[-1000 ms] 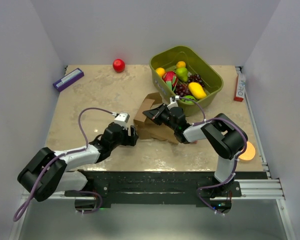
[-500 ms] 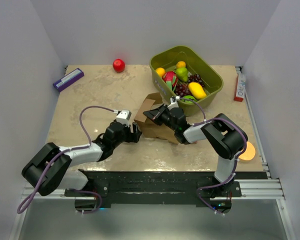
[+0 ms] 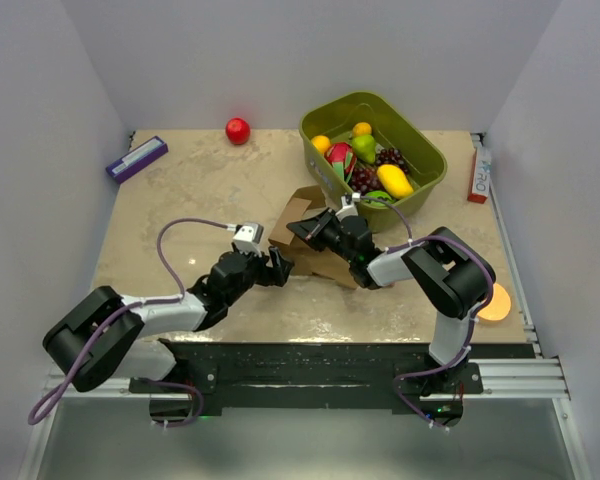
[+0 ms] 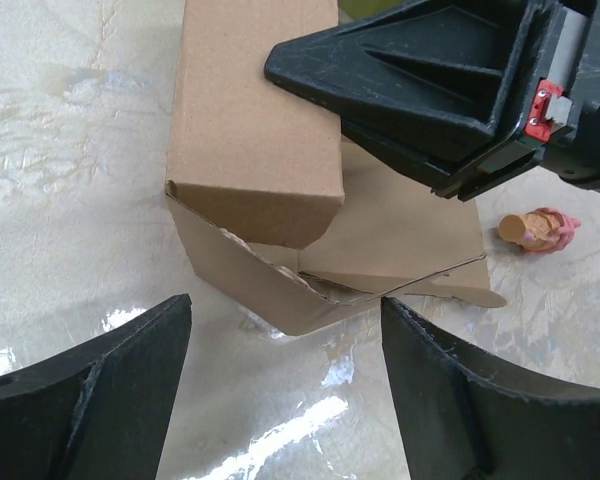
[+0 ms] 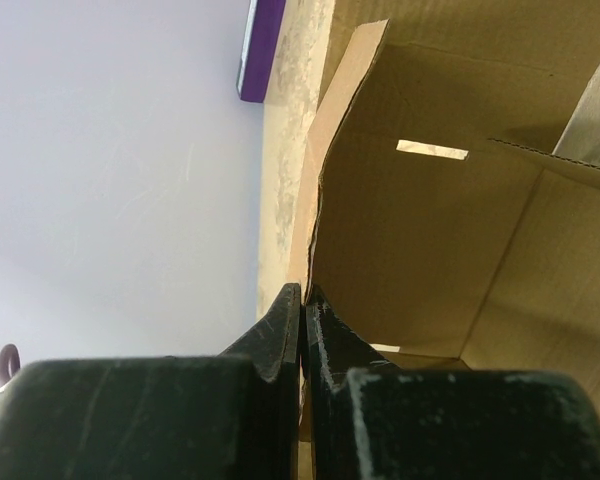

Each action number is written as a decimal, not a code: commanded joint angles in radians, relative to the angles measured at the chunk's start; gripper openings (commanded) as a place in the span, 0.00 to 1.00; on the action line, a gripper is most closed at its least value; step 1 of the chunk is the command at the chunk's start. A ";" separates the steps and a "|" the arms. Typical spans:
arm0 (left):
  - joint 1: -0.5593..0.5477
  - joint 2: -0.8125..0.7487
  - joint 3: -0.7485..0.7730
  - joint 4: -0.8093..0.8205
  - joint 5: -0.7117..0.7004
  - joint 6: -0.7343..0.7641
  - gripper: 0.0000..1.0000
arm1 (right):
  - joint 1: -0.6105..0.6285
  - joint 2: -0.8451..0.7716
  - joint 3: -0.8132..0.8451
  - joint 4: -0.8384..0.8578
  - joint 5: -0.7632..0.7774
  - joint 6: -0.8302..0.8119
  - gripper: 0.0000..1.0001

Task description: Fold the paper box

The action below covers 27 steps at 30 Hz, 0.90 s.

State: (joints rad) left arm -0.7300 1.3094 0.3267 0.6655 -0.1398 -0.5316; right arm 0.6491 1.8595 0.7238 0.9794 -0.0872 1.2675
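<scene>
The paper box is brown cardboard, partly erected, lying on its side in mid-table with loose flaps. In the left wrist view the paper box shows a raised wall and a bent lower flap. My left gripper is open, its fingers just short of that flap and apart from it. In the top view the left gripper is at the box's left edge. My right gripper is shut on the edge of a box wall. From above, the right gripper reaches in from the right.
A green bin of fruit stands just behind the box. A red ball and a purple-and-white box lie at the back left. A red-and-white box leans at the right edge, an orange disc near it. A small pink object lies beside the box.
My left gripper has slid right and forward up to the box's left edge. The right gripper keeps its pinch on the wall and has barely moved.
</scene>
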 commanded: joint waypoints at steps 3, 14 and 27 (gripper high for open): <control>-0.011 0.039 -0.006 0.072 -0.024 -0.030 0.80 | -0.009 -0.017 -0.029 -0.051 0.060 -0.030 0.00; -0.025 0.155 0.028 0.219 0.008 -0.024 0.78 | -0.009 -0.017 -0.029 -0.059 0.064 -0.031 0.00; -0.025 0.110 -0.014 0.286 -0.187 -0.047 0.60 | -0.009 -0.016 -0.032 -0.062 0.064 -0.031 0.00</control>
State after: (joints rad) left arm -0.7551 1.4414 0.3138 0.8490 -0.2394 -0.5678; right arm 0.6495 1.8561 0.7174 0.9813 -0.0765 1.2713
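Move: The bent end flap of the paper box is just off the left fingertips, about 2 cm ahead, 2 cm right and 1 cm lower. The box's raised panel, held by the right gripper, stands roughly 11 cm ahead of the left hand, 2 cm right and 2 cm higher; the low cardboard panel spreads some 11 cm to its right, level with it and 5 cm lower. From the right hand the flap lies about 7 cm back, straight in line and 4 cm lower. The box's end flap is taken between the left fingers: the hand first sinks about 2.5 cm with a slight drift right, then turns back up and forward by 1 to 2 cm, swinging slightly counter-clockwise. As it rises, the fingers close part-way around the flap, the right-hand finger pressing the loose tab inward. The right gripper stays still, shut on the raised panel. ##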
